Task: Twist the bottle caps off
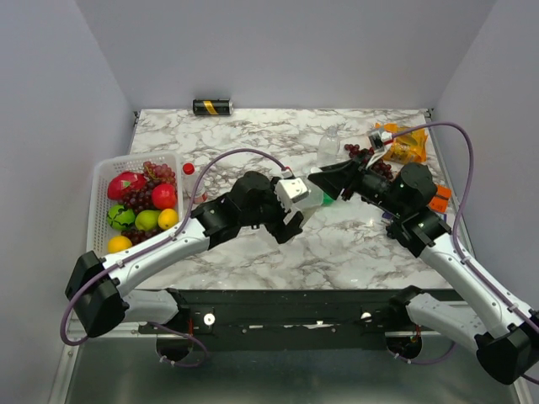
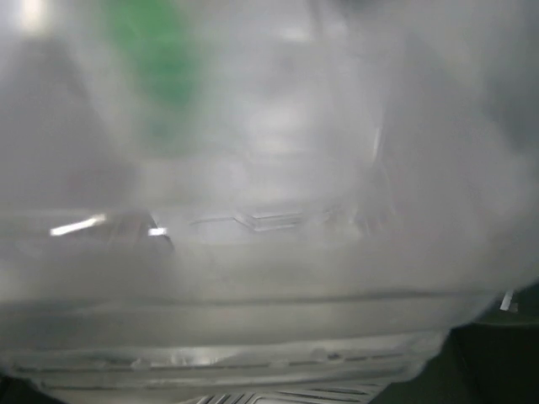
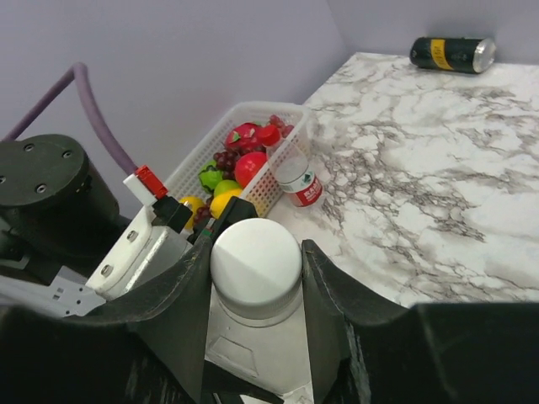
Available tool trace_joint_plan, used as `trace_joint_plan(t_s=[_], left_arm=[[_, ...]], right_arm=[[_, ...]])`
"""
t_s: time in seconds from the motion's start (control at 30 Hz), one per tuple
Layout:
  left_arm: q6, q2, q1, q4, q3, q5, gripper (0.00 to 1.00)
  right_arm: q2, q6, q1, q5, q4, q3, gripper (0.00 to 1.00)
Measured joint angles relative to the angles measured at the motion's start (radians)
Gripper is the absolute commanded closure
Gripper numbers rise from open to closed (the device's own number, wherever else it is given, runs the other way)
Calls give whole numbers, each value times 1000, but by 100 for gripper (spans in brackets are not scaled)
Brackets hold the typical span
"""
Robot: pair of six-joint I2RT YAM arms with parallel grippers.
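A large clear bottle [image 1: 310, 199] [image 2: 269, 210] is held above the table's middle, and my left gripper [image 1: 295, 206] is shut on its body. The body fills the left wrist view and hides the fingers. Its white cap [image 3: 255, 268] sits between the two black fingers of my right gripper [image 3: 255, 249] [image 1: 325, 179], which press it from both sides. A small clear red-labelled bottle [image 3: 296, 172] [image 1: 188, 168] with a red cap stands beside the basket. Another clear bottle [image 1: 328, 148] stands at the back right. A bit of green [image 1: 327, 199] shows under the right gripper.
A white basket [image 1: 99, 177] [image 3: 253, 109] of toy fruit stands at the left. A black-and-gold can [image 1: 212, 107] [image 3: 452, 53] lies at the back edge. An orange snack bag [image 1: 406, 143] and dark grapes [image 1: 362, 154] lie at the back right.
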Motion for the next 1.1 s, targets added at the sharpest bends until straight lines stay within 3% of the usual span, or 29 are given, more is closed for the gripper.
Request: trace_joint_plan(t_s=[0.3,0.57,0.7,0.87,1.1], left_arm=[[68,-26,72,-76,29,393,79],[135,-18,80,-184,37,736,79],[146,-6,81,-204,38,782,79],[146,-6,82,-208,39,776,79],[123,-7,82,-142,69,744,79]], right_arm=[[14,-32,-116,-464,206,-24,80],[19,-62,-122,-795,357,-37,77],[19,-74,-122,-829,374,-43,69],[7,-73,-122,-813,368,-48,39],[-58,-116,-122,-737,276,-57,21]])
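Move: The white cap is already between the right fingers, right at the hand point, and the left gripper already holds the big clear bottle below it. From the left hand the cap lies about 5 cm ahead, 4 cm to the right and 12 cm up. Beyond the right hand, on the table some 22 cm below, stand the green bottle, about 9 cm ahead and 8 cm right, and the small clear bottle, some 20 cm ahead and 9 cm right. Twist the white cap against the bottle: draw both grippers back together about 10 cm, rising slightly, while the left turns the held bottle clockwise some 35 degrees and the right, gripping the cap, turns counter-clockwise about as much and tips up. Then open the right fingers off the cap and lift the left hand slightly, keeping hold of the bottle. ##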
